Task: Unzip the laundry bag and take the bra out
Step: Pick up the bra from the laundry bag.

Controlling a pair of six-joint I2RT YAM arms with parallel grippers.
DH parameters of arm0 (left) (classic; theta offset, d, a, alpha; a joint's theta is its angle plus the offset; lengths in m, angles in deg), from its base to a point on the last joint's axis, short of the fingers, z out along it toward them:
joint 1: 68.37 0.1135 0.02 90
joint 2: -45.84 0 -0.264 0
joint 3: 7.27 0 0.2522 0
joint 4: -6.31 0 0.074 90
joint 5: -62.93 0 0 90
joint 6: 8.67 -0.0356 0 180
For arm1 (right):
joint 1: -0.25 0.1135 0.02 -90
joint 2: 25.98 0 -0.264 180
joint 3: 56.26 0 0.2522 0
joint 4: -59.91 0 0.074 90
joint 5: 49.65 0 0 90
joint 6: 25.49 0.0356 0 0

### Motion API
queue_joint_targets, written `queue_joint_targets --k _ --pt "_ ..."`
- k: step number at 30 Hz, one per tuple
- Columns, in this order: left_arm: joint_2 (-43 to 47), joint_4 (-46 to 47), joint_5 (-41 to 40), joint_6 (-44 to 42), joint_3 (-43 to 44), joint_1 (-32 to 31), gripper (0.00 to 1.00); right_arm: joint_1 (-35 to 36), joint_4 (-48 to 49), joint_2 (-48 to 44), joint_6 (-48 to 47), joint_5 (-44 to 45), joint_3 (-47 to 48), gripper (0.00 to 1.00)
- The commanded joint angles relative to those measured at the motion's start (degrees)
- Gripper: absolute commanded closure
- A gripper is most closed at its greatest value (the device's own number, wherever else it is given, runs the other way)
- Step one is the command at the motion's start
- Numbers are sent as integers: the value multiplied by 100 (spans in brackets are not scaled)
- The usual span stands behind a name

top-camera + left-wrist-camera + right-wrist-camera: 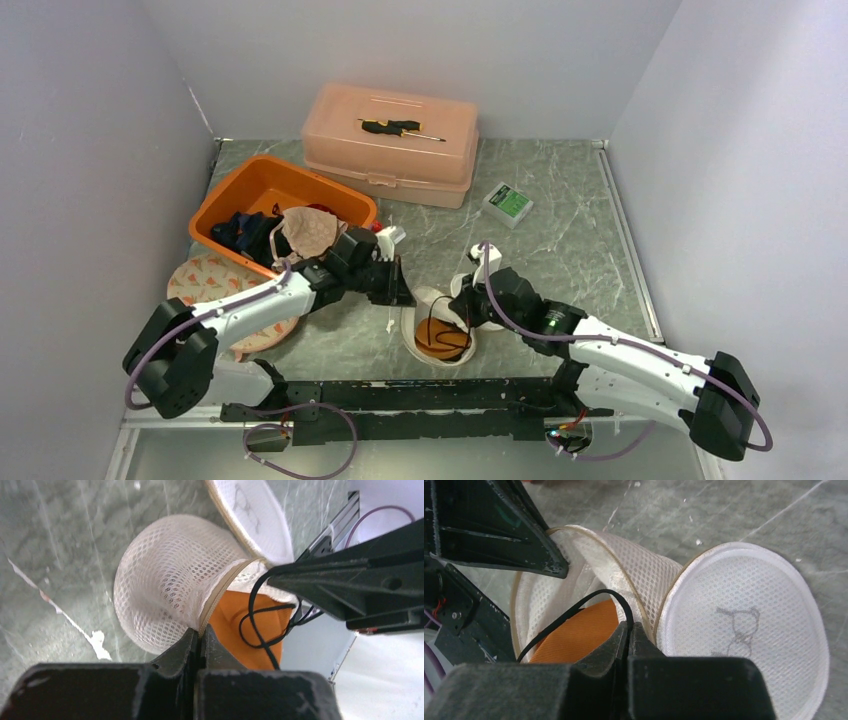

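Observation:
The white mesh laundry bag lies unzipped between the arms, its round lid flipped aside onto the table. Inside shows the orange bra with thin black straps. My left gripper is shut on the bag's beige zipper rim, at the left edge of the opening. From the other side, my right gripper is shut on a black strap of the bra, just at the mouth of the bag. The bra sits mostly inside the bag.
An orange tub with clothes stands at the back left, overlapping a round patterned mat. A pink toolbox with a screwdriver on top sits at the back. A small green-and-white box lies right of it.

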Motion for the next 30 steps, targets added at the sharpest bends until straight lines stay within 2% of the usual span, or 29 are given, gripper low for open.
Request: queue_joint_targets --k 1,10,12,15,16,18,21,25,27,30 --pt "-157 59 -336 -183 736 -27 97 -33 208 -48 -227 551 485 100" --pt "-869 -268 -889 -519 1605 69 97 -325 41 69 -447 680 698 100" --pt "-1064 -269 -877 -436 1572 122 97 -327 -50 77 -463 663 651 85" --pt "-1283 -192 -815 -234 1510 219 97 -334 -139 -93 -469 671 544 54" --pt "-1339 -179 -816 -177 1503 249 97 -334 -191 -161 -468 703 541 48" --pt "-1455 -164 -781 -91 1548 305 97 -339 -343 -303 -492 741 593 42" --pt "-1605 -288 -795 -54 1749 373 97 -328 -644 -550 -638 767 791 38" --pt "-1775 -510 -868 -131 2036 435 97 -250 -811 -730 -998 128 1003 38" --pt "-1863 -587 -892 -137 2131 482 97 10 -844 -552 -1112 48 1081 38" --pt "-2021 -599 -860 -131 2273 579 97 534 -822 -7 -1279 467 1237 36"
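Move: The bra lies in the open laundry bag about 6 cm to the right of the left hand, 7 cm back and 5 cm below it; the left fingers already pinch the bag's rim. From the right hand, which already holds the bra's black strap, the bra is roughly 5 cm left, 5 back and 4 below, while the bag's mesh lid lies some 4 cm ahead and 4 right, 5 lower. The orange bin's middle is around 20 cm ahead and 27 left of the left hand, some 4 cm lower. The bag's rim stays pinched in the shut left fingers and is carried about 10 cm forward, rising some 5 cm and coming down again, with a slight counter-clockwise turn. The bra's strap first goes about 4 cm forward and up with the right hand; then the right fingers open and let go of it, and that hand draws back and climbs to some 6 cm above its start. ##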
